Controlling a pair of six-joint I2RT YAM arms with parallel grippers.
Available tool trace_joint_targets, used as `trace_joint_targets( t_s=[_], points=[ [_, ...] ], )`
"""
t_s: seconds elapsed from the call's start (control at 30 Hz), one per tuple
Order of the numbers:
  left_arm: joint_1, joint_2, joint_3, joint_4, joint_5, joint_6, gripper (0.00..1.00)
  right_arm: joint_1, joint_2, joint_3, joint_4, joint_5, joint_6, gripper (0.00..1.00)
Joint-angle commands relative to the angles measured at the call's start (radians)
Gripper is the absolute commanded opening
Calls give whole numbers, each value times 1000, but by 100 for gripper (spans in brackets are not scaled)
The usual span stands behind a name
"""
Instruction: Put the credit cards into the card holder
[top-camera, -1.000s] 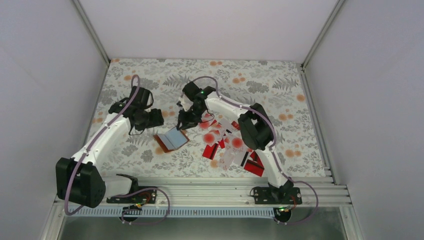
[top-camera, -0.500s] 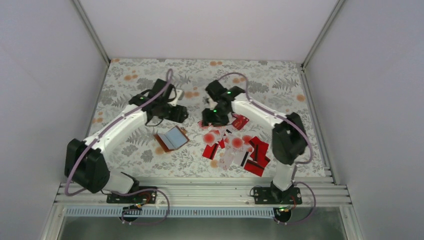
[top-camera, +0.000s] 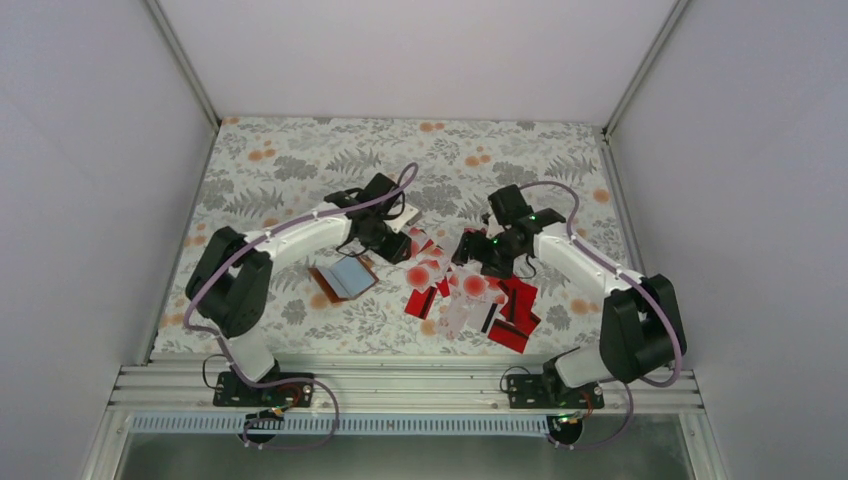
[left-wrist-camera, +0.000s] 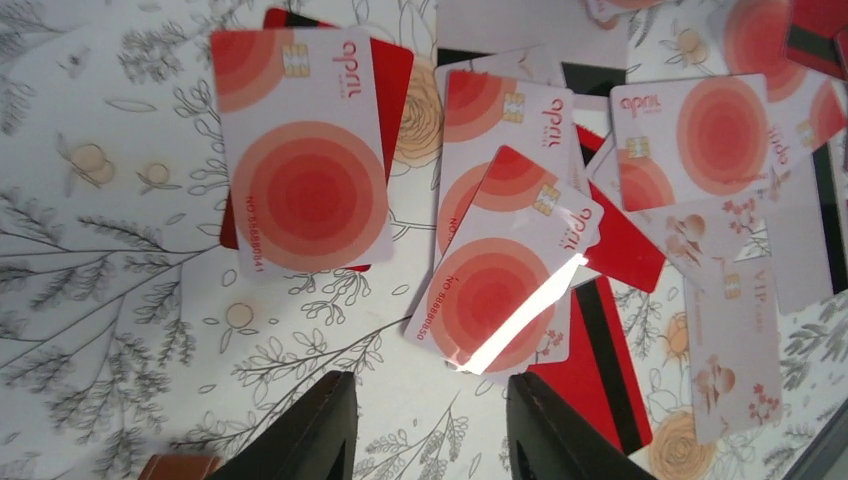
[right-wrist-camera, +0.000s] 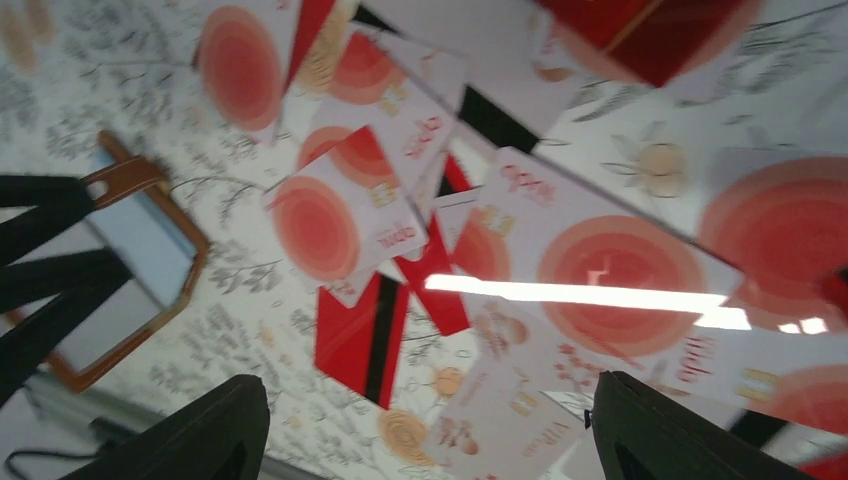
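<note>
The credit cards (top-camera: 465, 290) lie in a loose overlapping pile right of centre, red ones with a dark stripe and white ones with red blotches. The card holder (top-camera: 342, 278) lies open, brown rim and pale blue inside, left of the pile. My left gripper (top-camera: 396, 243) is open and empty, low over the pile's left edge; in its wrist view the gripper (left-wrist-camera: 435, 400) faces a white blotched card (left-wrist-camera: 505, 290) and a red striped card (left-wrist-camera: 590, 370). My right gripper (top-camera: 470, 250) is wide open and empty over the pile's far side (right-wrist-camera: 430, 420). The holder (right-wrist-camera: 130, 280) shows there too.
The floral table mat (top-camera: 300, 170) spans the floor between white walls. A metal rail (top-camera: 400, 385) runs along the near edge with both arm bases. The left arm's fingers (right-wrist-camera: 40, 250) reach in beside the holder in the right wrist view.
Both arms have swung to the right. The left gripper went from the mat's left side to the pile's left edge. The right gripper went from beside the holder to the pile's far side.
</note>
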Motion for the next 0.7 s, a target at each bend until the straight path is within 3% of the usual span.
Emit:
trace_joint_targets(
  t_s=[0.0, 0.23, 0.53, 0.67],
  points=[
    [-11, 62, 16, 41, 55, -57, 35, -16, 4, -57, 203, -191, -53, 82],
    [-18, 145, 24, 44, 72, -74, 22, -51, 64, -66, 286, -288, -93, 82],
    [-24, 209, 64, 38, 98, -75, 20, -68, 117, -76, 303, -323, -115, 82],
    [-24, 231, 64, 40, 99, -75, 14, -75, 132, -80, 311, -332, -123, 82]
  ],
)
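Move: Ahead of neither hand by much, the aimed-at credit card, white with a red circle and topmost in the middle stack, lies about 6 cm right, 2 cm back and 7 cm below the left hand. From that hand, the far card pair is some 4 cm ahead and 3 cm right, the striped red card 8 cm back and 5 cm right, and the open card holder 11 cm left and 3 cm back. The card is roughly 10 cm left and 2 cm ahead of the right hand. Sinking about 6 cm and edging a couple of centimetres right, the left hand brings its fingertips down to the left corner of the top circle card, drawing its half-open, empty fingers nearly shut; contact isn't certain. The right hand, still wide open, eases about 4 cm left and 2 cm forward towards the same card, swinging its fingertips some 15 degrees further left. ##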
